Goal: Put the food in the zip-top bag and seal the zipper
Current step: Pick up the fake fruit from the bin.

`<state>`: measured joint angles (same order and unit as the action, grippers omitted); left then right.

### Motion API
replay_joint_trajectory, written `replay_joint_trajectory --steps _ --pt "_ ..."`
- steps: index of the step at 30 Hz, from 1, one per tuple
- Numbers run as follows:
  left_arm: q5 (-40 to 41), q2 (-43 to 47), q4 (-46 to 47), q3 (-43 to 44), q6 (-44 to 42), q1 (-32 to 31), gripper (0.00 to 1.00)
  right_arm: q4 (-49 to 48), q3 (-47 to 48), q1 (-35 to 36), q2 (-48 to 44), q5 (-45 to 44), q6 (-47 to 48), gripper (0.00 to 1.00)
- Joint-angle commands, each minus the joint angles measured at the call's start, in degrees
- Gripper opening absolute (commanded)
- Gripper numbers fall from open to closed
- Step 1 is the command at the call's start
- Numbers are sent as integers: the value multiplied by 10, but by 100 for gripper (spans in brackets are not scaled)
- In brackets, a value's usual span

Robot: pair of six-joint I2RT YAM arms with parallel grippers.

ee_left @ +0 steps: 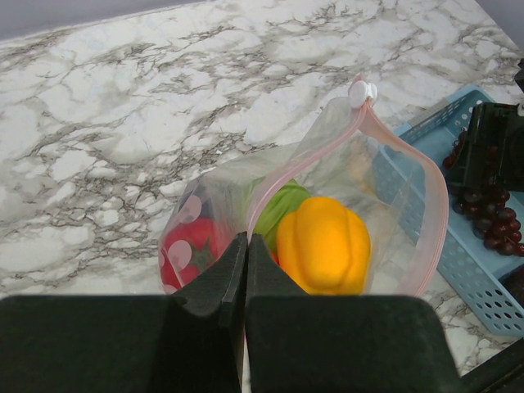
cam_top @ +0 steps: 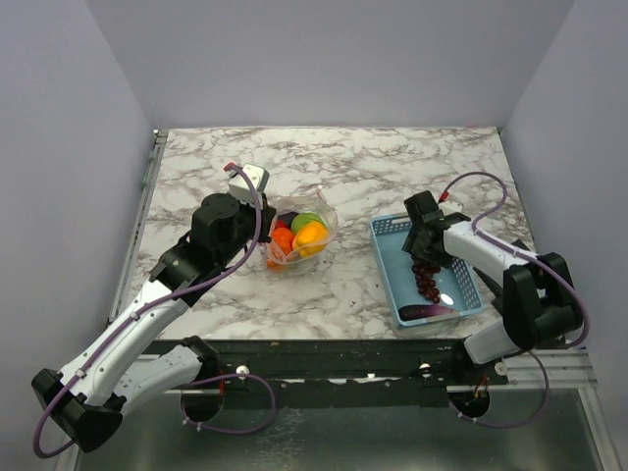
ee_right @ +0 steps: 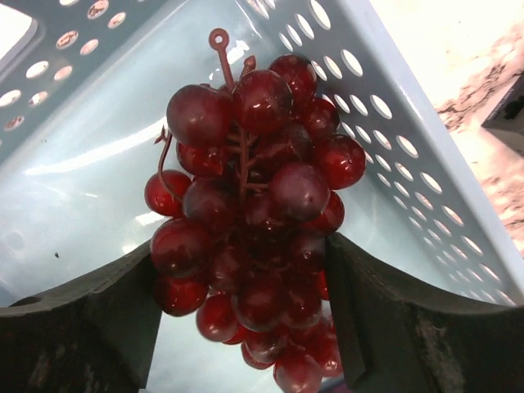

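The clear zip-top bag stands open on the marble, and my left gripper is shut on its near mouth edge by the pink zipper. Food sits inside it: a yellow pepper, a green piece and a red piece. From above, the bag lies just right of the left gripper. The dark red grapes lie in the light-blue basket. My right gripper straddles the bunch, both fingers touching its sides. A purple eggplant lies at the basket's near end.
The basket sits right of centre on the marble table, close to the right arm. A white slider sits at the far end of the bag's mouth. Grey walls enclose the table on three sides.
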<state>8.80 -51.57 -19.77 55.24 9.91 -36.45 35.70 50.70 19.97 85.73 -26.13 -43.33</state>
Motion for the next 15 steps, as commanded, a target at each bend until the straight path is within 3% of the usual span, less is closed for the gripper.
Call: replay_joint_trajectory --steps 1,2,8,15 --pt "-2 5 9 -8 -8 2 0 -39 -15 -8 19 24 6 67" --pt "-1 5 10 -7 -8 2 0 -41 -16 -8 22 24 8 61" --pt "-2 5 8 -7 -9 2 0 -45 -23 -9 20 26 16 2" --pt "-3 4 7 -7 -9 2 0 -28 -22 -9 -46 31 28 1"
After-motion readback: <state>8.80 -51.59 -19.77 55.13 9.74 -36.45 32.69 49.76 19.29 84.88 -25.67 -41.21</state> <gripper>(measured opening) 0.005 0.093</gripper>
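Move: The right hand is already down in the bin with its parted fingers either side of the grapes, whose middle lies about 3 cm back from it and 1 cm lower, straight in line. The eggplant is some 14 cm back of this hand. The zip-top bag stands open about 31 cm to its left and 5 cm farther out. From the left hand the grapes lie roughly 38 cm to the right, 3 cm back and 25 cm below. The right fingers pinch the upper part of the grape bunch, closing from wide open until almost shut, with a little of the bunch between the tips. As they close, the hand eases about 1 cm forward and settles a touch deeper, then just begins to rise again by half a centimetre, its wrist almost unturned. ##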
